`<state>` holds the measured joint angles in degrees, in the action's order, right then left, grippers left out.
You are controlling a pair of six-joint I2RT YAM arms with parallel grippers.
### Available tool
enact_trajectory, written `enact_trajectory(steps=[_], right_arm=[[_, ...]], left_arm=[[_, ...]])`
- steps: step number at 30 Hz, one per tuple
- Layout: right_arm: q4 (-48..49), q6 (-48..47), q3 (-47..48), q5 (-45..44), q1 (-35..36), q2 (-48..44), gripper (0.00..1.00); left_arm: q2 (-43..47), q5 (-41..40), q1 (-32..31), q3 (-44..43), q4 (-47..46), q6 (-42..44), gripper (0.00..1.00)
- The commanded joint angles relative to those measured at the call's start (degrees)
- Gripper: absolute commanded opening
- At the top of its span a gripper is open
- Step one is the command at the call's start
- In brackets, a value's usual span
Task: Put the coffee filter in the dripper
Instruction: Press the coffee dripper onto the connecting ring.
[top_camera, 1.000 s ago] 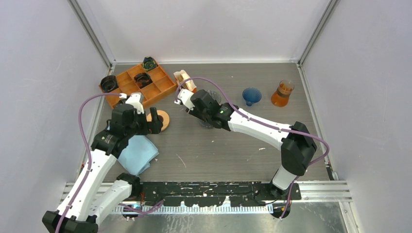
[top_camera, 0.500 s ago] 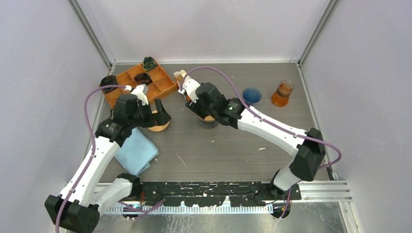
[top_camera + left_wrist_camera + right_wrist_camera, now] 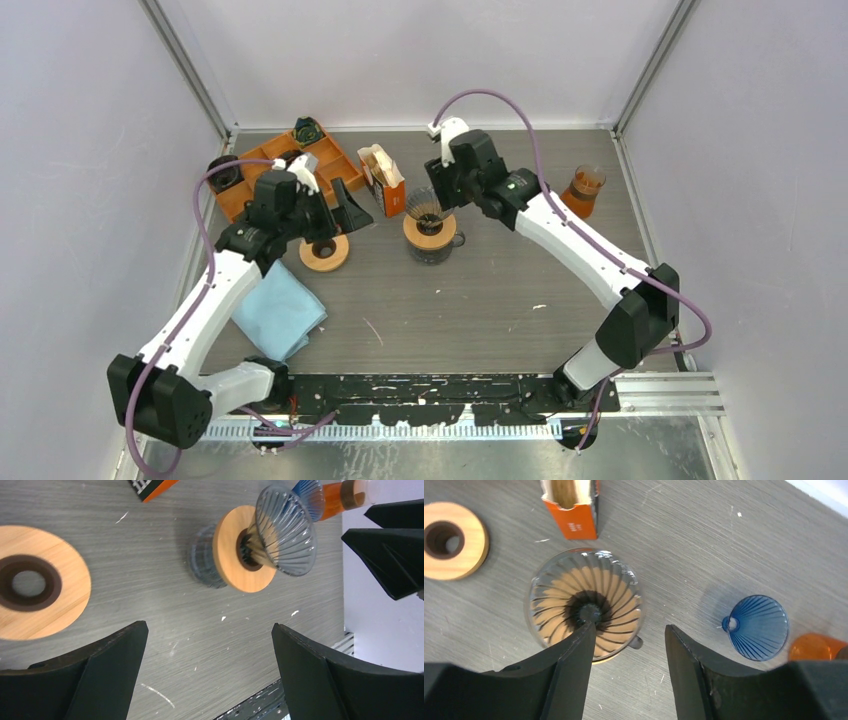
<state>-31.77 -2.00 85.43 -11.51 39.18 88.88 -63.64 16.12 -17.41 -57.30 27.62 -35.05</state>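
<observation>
The dripper (image 3: 428, 209) is a clear ribbed glass cone on a wooden collar, standing on a glass mug; it also shows in the wrist views (image 3: 586, 600) (image 3: 285, 530). It is empty. Brown coffee filters (image 3: 378, 160) (image 3: 566, 491) stand in an open orange box just behind and left of it. My right gripper (image 3: 443, 190) (image 3: 629, 630) hovers open just behind and right of the dripper, holding nothing. My left gripper (image 3: 345, 205) (image 3: 209, 626) is wide open and empty over bare table, left of the dripper and next to the box.
A wooden ring (image 3: 324, 252) (image 3: 454, 540) lies left of the dripper, and a blue cloth (image 3: 278, 312) is nearer the left arm base. An orange tray (image 3: 262, 180) sits back left. A blue dripper (image 3: 758, 626) and an orange beaker (image 3: 583, 190) stand to the right.
My right gripper pulled back and to the right off the dripper and its jaws widened; the dripper now stands uncovered. My left gripper moved back and right, past the wooden ring.
</observation>
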Motion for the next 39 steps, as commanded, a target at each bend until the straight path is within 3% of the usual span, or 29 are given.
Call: enact_trajectory(steps=[1, 15, 23, 34, 39], right_arm=[[0.31, 7.11, 2.90, 4.95, -4.49, 0.49, 0.58], [2.94, 12.86, 2.53, 13.45, -10.84, 5.60, 0.51], [3.94, 13.61, 1.61, 16.11, -11.14, 7.83, 0.45], [4.94, 14.34, -1.13, 18.43, -11.14, 7.45, 0.25], [5.73, 14.75, -2.62, 18.98, -11.15, 6.81, 0.20]], left_arm=[[-3.41, 2.54, -0.88, -4.07, -7.40, -3.68, 0.97], [-18.39, 4.42, -4.45, -12.07, -12.24, -6.17, 0.88], [-23.91, 5.80, -6.71, -14.96, -13.10, -6.20, 0.74], [-26.38, 6.20, -8.24, -15.13, -13.01, -5.66, 0.44], [-27.30, 6.21, -8.68, -15.38, -12.55, -5.17, 0.35]])
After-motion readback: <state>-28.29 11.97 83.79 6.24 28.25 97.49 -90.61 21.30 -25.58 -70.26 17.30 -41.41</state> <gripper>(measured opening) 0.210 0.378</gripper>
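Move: The clear coffee dripper, already standing in the wooden ring on the glass pot, lies about 8 cm ahead of the left hand, 15 cm to its right and 7 cm below. From the right hand it is 5 cm left, 1 cm ahead and 9 cm down. The filter box stands some 12 cm beyond the dripper and 10 cm left of it; the spare ring lies 23 cm left of and level with it; the blue dripper is about 9 cm beyond and 19 cm right. Both hands bring their narrowing fingers astride opposite sides of the clear dripper's rim. The left, wide open at first, travels about 10 cm right, 6 cm forward and 4 cm down to the left side, then closes by more than half. The right sinks about 7 cm, edging forward and swinging right then back left, its fingers tipping down some 15 degrees and narrowing to a small gap at the right side. ##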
